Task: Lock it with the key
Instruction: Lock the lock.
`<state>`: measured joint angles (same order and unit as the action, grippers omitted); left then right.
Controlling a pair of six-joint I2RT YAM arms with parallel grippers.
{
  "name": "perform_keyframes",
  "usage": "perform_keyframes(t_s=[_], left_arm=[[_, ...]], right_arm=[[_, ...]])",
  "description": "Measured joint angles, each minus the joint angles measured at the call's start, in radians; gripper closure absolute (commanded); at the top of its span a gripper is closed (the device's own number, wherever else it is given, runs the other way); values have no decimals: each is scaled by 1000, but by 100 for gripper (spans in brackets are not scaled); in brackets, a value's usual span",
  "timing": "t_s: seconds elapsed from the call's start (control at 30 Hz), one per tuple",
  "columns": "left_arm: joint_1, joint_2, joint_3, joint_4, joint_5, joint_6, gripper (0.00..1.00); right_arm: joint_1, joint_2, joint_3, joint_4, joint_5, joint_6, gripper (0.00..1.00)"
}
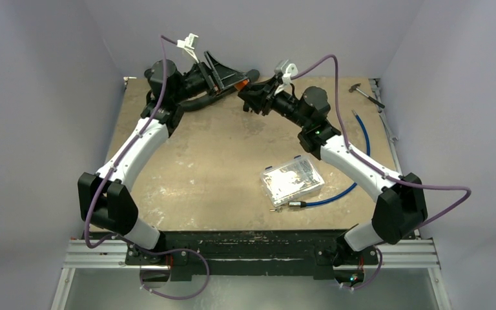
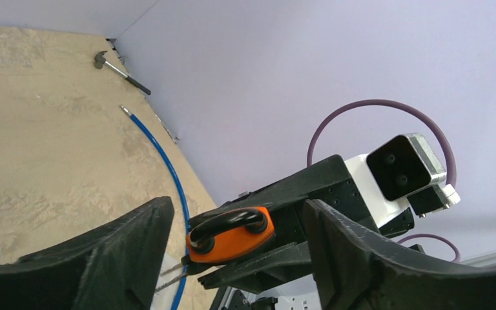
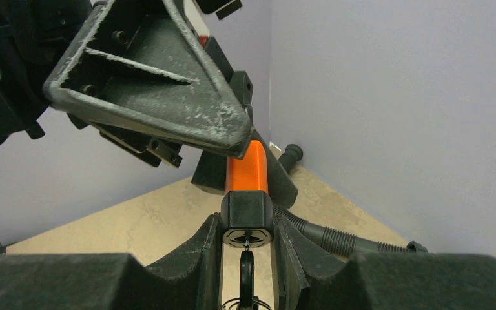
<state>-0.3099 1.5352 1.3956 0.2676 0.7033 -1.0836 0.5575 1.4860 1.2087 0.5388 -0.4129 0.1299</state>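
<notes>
The orange lock point(image 3: 247, 169) has a black shackle point(image 2: 223, 223) and a black keyhole end point(image 3: 247, 216). It is raised over the far end of the table point(image 1: 194, 168). My right gripper point(image 3: 247, 226) is shut on the lock's black end, one finger on each side. The key point(image 3: 247, 265) sticks in the keyhole and hangs down between those fingers. My left gripper point(image 2: 236, 208) faces the lock point(image 2: 231, 236) from the shackle side, open, with its jaws wide on either side and apart from it. From above, the lock point(image 1: 242, 82) shows between my left gripper point(image 1: 229, 77) and my right gripper point(image 1: 250, 97).
A black ribbed hose point(image 1: 200, 102) curves along the far edge under the grippers. A clear plastic box point(image 1: 292, 181) lies in the middle right, with a blue cable point(image 1: 361, 161) curving round it. A hammer point(image 1: 365, 92) lies in the far right corner. Walls close in the back and sides.
</notes>
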Motion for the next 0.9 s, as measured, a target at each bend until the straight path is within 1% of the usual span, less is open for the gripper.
perform_keyframes(t_s=[0.07,0.13,0.2,0.3,0.37,0.4,0.5,0.53,0.6,0.63,0.67,0.7,0.73,0.77,0.8,0.83,0.9], left_arm=[[0,0,-2,14,0,-10,37],[0,0,-3,27,0,-21,41],[0,0,-9,40,-1,-26,41],[0,0,-23,54,0,-34,35],[-1,0,-32,60,0,-37,35],[-1,0,-35,60,0,-40,37],[-1,0,-37,46,-6,-38,51],[0,1,-39,45,-8,-39,57],[2,1,-43,44,-16,-34,73],[2,1,-44,45,-17,-30,79],[2,1,-45,45,-20,-31,86],[2,2,-45,45,-19,-31,90],[2,2,-45,45,-20,-28,93],[2,2,-45,45,-19,-26,95],[2,2,-45,45,-19,-22,97],[2,2,-45,45,-16,-15,100],[1,2,-45,45,-10,2,100]], right_arm=[[7,0,-3,0,6,-6,100],[11,0,-3,0,13,-11,100],[14,0,-3,2,25,-18,100],[21,1,-3,1,39,-29,100],[25,6,-3,3,51,-37,100],[26,10,-3,3,60,-42,100],[31,21,-3,6,72,-56,100],[32,22,-3,8,79,-63,100],[35,22,-3,10,86,-74,100],[36,22,-3,8,87,-80,100],[36,23,-3,8,86,-82,88],[36,23,-3,8,85,-85,74],[36,23,-3,8,82,-86,59],[36,23,-3,7,77,-86,47],[36,23,-3,6,68,-89,41],[36,23,-3,2,55,-87,37],[35,23,-3,-15,27,-89,34]])
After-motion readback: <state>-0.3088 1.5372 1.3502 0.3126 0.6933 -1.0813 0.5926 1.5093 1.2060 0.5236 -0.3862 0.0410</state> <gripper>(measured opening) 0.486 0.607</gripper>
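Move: The orange padlock is held nose-out in the right fingers, its middle about 1 cm ahead and 2 cm left of the right hand. From the open left hand it is about 1 cm ahead, 2 cm right and 1 cm below. Its key sticks out of its base, some 2 cm back, 3 cm right and 1 cm below the right hand. Down on the table, roughly 38 cm under the left hand, the black padlock stands some 6 cm ahead and 3 cm right, the hose end 15 cm ahead and 3 cm right. The orange padlock passes from right hand to left: the left hand sinks about 1 cm and its fingers close from both sides onto the shackle end of the body, then hold. The right hand eases down 1.5 cm and left 1 cm, keeping its grip until the left fingers have closed; only then do its fingers open and let go of the base. ##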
